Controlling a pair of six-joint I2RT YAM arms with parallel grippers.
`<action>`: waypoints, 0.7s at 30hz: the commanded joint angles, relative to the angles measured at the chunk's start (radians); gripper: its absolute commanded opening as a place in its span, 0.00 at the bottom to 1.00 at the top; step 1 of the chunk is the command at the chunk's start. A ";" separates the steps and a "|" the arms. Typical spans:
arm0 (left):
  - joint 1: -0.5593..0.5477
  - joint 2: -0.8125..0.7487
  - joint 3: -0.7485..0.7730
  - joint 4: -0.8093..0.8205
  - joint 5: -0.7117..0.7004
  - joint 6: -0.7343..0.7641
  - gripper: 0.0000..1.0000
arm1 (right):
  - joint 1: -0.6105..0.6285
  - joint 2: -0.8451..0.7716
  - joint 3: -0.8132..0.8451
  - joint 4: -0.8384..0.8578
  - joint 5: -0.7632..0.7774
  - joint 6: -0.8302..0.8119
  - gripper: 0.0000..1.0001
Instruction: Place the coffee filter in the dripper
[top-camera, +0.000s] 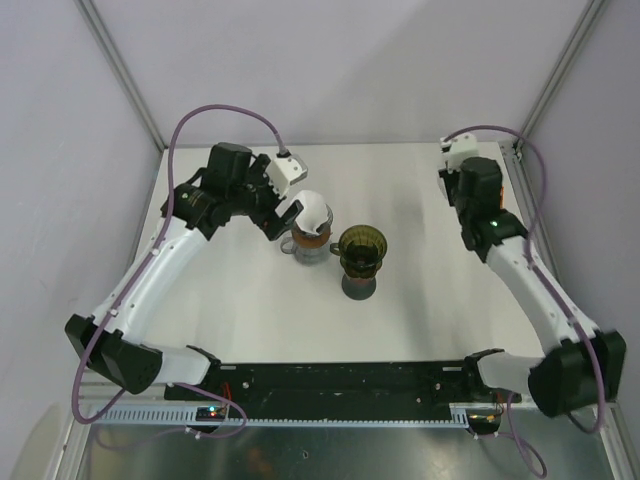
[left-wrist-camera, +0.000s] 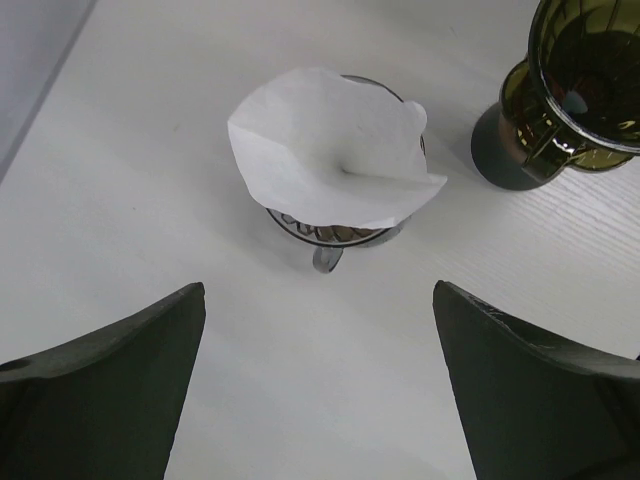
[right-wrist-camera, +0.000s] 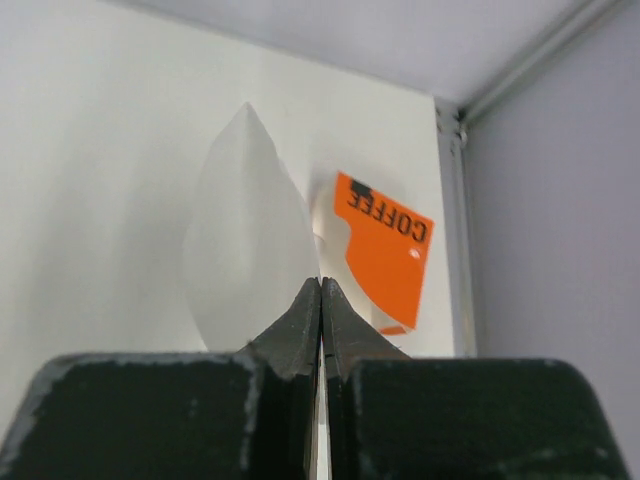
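Observation:
A white paper coffee filter (left-wrist-camera: 330, 150) sits opened out on top of a clear glass dripper (left-wrist-camera: 330, 236) with a small handle, left of the table's middle (top-camera: 312, 213). My left gripper (left-wrist-camera: 318, 288) is open and empty, a short way back from the dripper on its near-left side (top-camera: 283, 218), touching nothing. My right gripper (right-wrist-camera: 321, 282) is shut at the far right of the table (top-camera: 452, 172). Its tips point at a pale filter pack (right-wrist-camera: 245, 250) with an orange COFFEE label (right-wrist-camera: 385, 255). I cannot tell whether they touch the pack.
An olive-green ribbed dripper cup (top-camera: 360, 247) on a dark round base (left-wrist-camera: 500, 155) stands just right of the glass dripper. Metal frame posts (right-wrist-camera: 520, 60) and grey walls close in the table's back corners.

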 joint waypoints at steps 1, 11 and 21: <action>0.006 -0.021 0.091 0.012 -0.008 -0.070 1.00 | -0.001 -0.147 0.060 -0.068 -0.215 0.152 0.00; 0.005 0.015 0.198 0.011 0.015 -0.160 1.00 | 0.080 -0.091 0.461 -0.615 -0.551 0.318 0.00; 0.004 0.013 0.184 0.011 0.056 -0.177 1.00 | 0.317 0.103 0.770 -0.978 -0.545 0.369 0.00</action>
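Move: The right hand already pinches a paper filter; the empty green dripper it is being taken to lies some 21 cm to its left, 10 cm back towards the base and 14 cm lower. The filled dripper on the glass carafe is about 32 cm left and level with it, while the coffee pack is roughly 14 cm ahead, 12 cm right and 26 cm down. From the open left hand, the green dripper is about 14 cm right, 1 cm back and 15 cm below; the filled dripper is 9 cm ahead and 5 cm right, 15 cm down. Keeping its pinch on the filter, the right hand swings about 16 cm left and 12 cm back towards the green dripper, climbing some 12 cm before it starts to sink slightly, while its wrist turns counter-clockwise and rolls left side up, then tips the fingers downward late on. Meanwhile the left hand, fingers still wide open, rises about 6 cm away from the filled dripper, touching nothing. ##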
